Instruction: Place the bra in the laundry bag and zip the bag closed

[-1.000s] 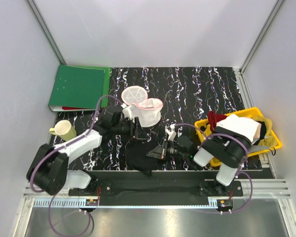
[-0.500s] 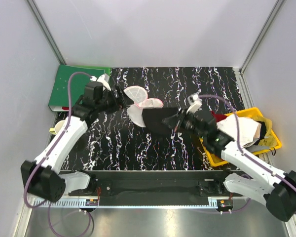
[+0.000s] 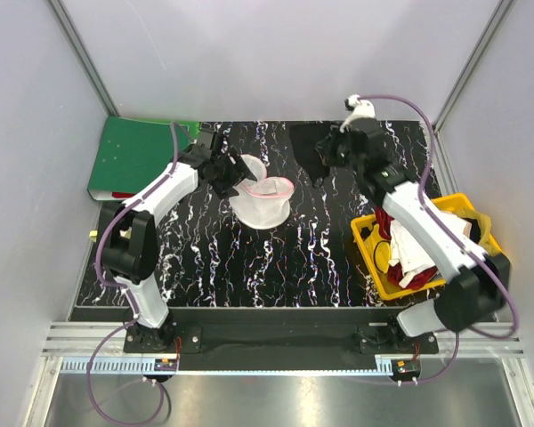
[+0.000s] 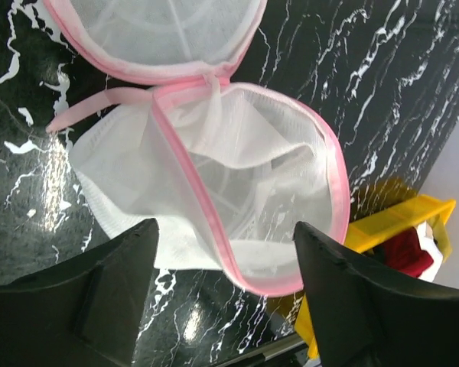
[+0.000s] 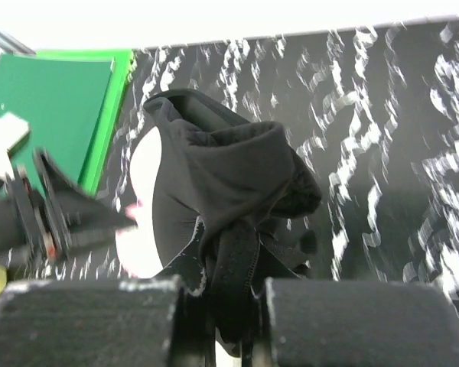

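Note:
The laundry bag stands mid-table, a white mesh drum with pink rims, its mouth open and its round lid flipped back. My left gripper is at the bag's left by the lid. In the left wrist view it stands open, with the bag just beyond its fingers. Raised over the far part of the table, my right gripper is shut on the black bra. The right wrist view shows the bra bunched and hanging from that gripper, behind and to the right of the bag.
A yellow basket with white and red clothes sits at the right; its corner shows past the bag. A green folder lies at the far left, also visible as the folder. Grey walls close in the table.
My right arm has carried the bra from the near edge up and to the far side of the table. My left arm has swung out to the bag's far left, its jaws wider.

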`<state>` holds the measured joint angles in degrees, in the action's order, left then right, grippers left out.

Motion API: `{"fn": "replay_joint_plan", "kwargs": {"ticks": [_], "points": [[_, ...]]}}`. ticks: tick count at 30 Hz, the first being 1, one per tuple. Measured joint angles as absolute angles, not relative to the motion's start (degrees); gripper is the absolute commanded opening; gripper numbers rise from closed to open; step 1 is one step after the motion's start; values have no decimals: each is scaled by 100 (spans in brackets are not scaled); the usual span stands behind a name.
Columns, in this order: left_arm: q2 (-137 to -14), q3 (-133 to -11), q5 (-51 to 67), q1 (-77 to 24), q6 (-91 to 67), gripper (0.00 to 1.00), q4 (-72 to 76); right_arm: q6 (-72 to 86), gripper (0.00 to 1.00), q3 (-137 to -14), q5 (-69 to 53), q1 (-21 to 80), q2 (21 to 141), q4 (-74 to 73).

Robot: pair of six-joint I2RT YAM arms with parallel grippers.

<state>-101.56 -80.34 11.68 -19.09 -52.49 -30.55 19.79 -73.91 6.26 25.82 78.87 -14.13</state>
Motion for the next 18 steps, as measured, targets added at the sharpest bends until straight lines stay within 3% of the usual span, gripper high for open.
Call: {"fn": "replay_joint_plan", "kwargs": {"ticks": [4, 9, 18], "points": [[-10403, -8285, 1094, -1918, -5258, 51, -3083, 1916, 0, -8381, 296, 2539, 9159, -1107], [-10444, -8344, 1087, -1927, -5113, 46, -3079, 2320, 0, -9100, -482, 2539, 10383, -838], [-10392, -8114, 873, -1986, -4713, 18, -2954, 3636, 0, -9135, -1522, 2552, 11212, -502]]}}
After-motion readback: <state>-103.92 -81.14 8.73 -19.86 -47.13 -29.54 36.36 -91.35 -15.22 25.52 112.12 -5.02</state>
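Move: My left hand, empty with its fingers open, has the laundry bag's mouth about 8 cm to its right, 3 cm ahead and 9 cm below; the bag's round mesh flap lies 10 cm ahead and 11 cm below. My right hand already holds the bra up high, with that mouth some 20 cm to its left, 4 cm ahead and 25 cm down. The flap is about 27 cm left of it, 11 cm ahead and 27 cm below. With my right hand I keep the bra pinched and swing it about 12 cm left and 9 cm forward, then sink roughly 10 cm towards the open laundry bag, the fingers tipping down and the hand rolling its left side up. My left hand all but stays above the bag's near pink rim, easing down a little while its wide fingers close most of the way in line with that rim; contact with it can't be made out. ##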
